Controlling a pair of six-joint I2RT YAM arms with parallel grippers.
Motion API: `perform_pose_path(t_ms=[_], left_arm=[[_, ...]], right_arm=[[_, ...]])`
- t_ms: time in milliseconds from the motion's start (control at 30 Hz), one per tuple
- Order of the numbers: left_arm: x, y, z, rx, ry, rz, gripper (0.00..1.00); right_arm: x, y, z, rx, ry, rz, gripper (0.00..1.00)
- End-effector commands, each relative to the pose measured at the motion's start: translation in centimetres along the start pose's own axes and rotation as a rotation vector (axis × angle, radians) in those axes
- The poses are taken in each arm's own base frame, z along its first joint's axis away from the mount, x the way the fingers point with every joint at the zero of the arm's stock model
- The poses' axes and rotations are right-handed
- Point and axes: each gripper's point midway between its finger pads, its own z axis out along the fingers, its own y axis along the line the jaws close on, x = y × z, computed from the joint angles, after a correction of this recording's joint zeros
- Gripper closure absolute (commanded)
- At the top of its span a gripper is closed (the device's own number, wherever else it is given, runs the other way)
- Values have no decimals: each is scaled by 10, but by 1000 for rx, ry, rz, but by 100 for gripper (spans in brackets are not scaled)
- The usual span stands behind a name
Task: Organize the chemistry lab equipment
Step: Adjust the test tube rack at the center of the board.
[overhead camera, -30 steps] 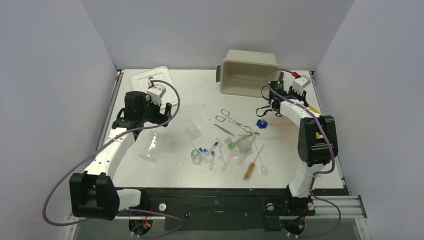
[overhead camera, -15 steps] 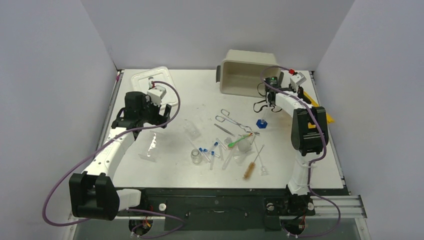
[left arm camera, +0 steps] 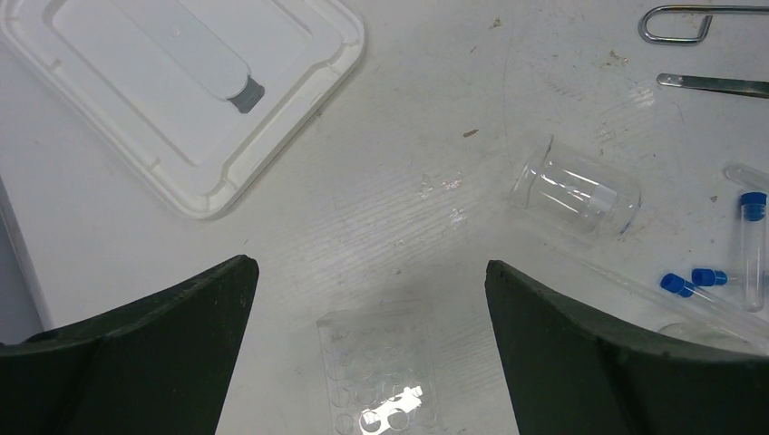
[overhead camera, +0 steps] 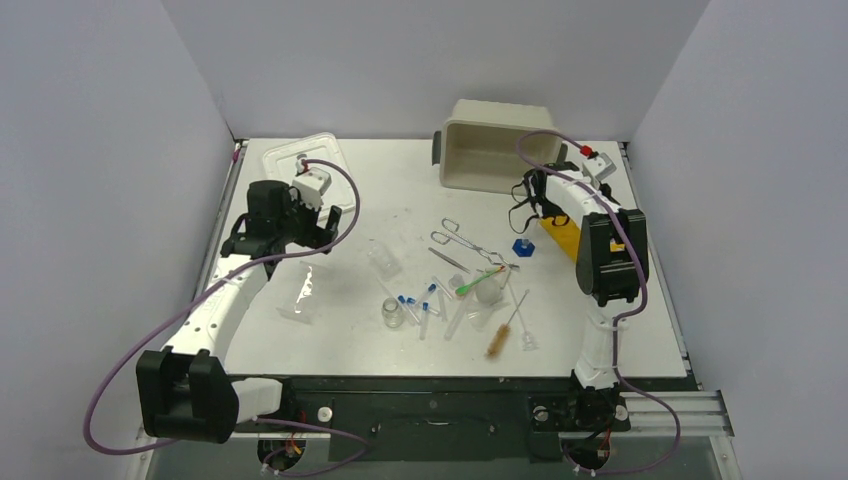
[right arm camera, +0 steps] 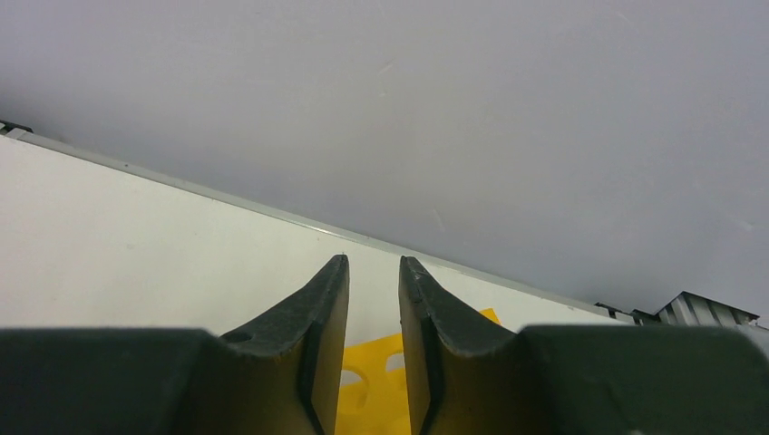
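Note:
The chemistry lab equipment lies scattered mid-table: metal forceps (overhead camera: 462, 238), a green-and-red spatula (overhead camera: 478, 282), blue-capped tubes (overhead camera: 410, 302), a brown brush (overhead camera: 500, 335) and a clear beaker (overhead camera: 385, 262) on its side. My left gripper (overhead camera: 328, 226) hangs wide open above a clear well plate (left arm camera: 376, 372), touching nothing; the beaker (left arm camera: 576, 190) and tubes (left arm camera: 753, 245) lie to its right. My right gripper (overhead camera: 527, 200) is near the tub, its jaws a narrow gap apart (right arm camera: 372, 263) and gripping nothing. A yellow rack (right arm camera: 385, 381) lies beneath them on the table (overhead camera: 562, 236).
A beige tub (overhead camera: 495, 150) lies on its side at the back, just left of the right arm. Its white lid (overhead camera: 300, 160) rests flat at the back left. A small blue piece (overhead camera: 523, 246) sits near the forceps. Grey walls close in three sides.
My right gripper's jaws have parted from shut, and the wrist has shifted back and left. The yellow rack now shows on the table left of the forearm. The left arm barely moved.

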Motion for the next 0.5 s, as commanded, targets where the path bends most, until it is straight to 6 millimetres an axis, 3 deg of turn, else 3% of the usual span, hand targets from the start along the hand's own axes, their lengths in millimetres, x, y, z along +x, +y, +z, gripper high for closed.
perform_pose_path(t_ms=[0,167,200,233,267,300,333,367,467], left_arm=[[-32,8,-16,-33,-78,41,4],[-37,9,-17,-36,-93,51,4],[-39,10,-17,-40,-96,52,4],[-40,11,-17,-41,-98,53,3],[-42,12,-17,-45,-101,53,3],[-47,13,-18,-47,-109,53,3],[-47,13,-18,-45,-106,51,3],[-50,14,-19,-49,-112,49,3],[-54,15,-17,-47,-111,40,3]], right_arm=[[-62,-11,2,13,-207,65,75],[-67,-15,0,21,-77,25,68],[-58,-10,-1,2,-11,-8,68],[-66,-15,-1,-19,30,31,67],[-52,-7,-2,-79,114,20,62],[-62,-2,-4,-163,179,97,37],[-56,-3,-6,-199,200,98,27],[-73,-3,-11,-269,214,156,21],[-97,-8,-22,-355,220,191,19]])
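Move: The test tube rack lies below the right hand, its middle about 9 cm down, 5 cm to the left and 3 cm back. The blue-based cylinder stands some 19 cm left of this hand and 4 cm back; the grey bin is about 26 cm to its left and 16 cm ahead. From the left hand the rack is roughly 60 cm to the right, 1 cm ahead and 11 cm lower. The right hand, its fingers already slightly parted and pointing to the robot's right, rises clear above the yellow rack, slowly at first and then faster, about 4 cm in all with a slight drift left near the end. As it goes the fingers spread from nearly shut to wide open, most of that late, while the fingertips tip down some 15 degrees and swing a little counter-clockwise towards forward; the open left hand only lifts about 2 cm. ##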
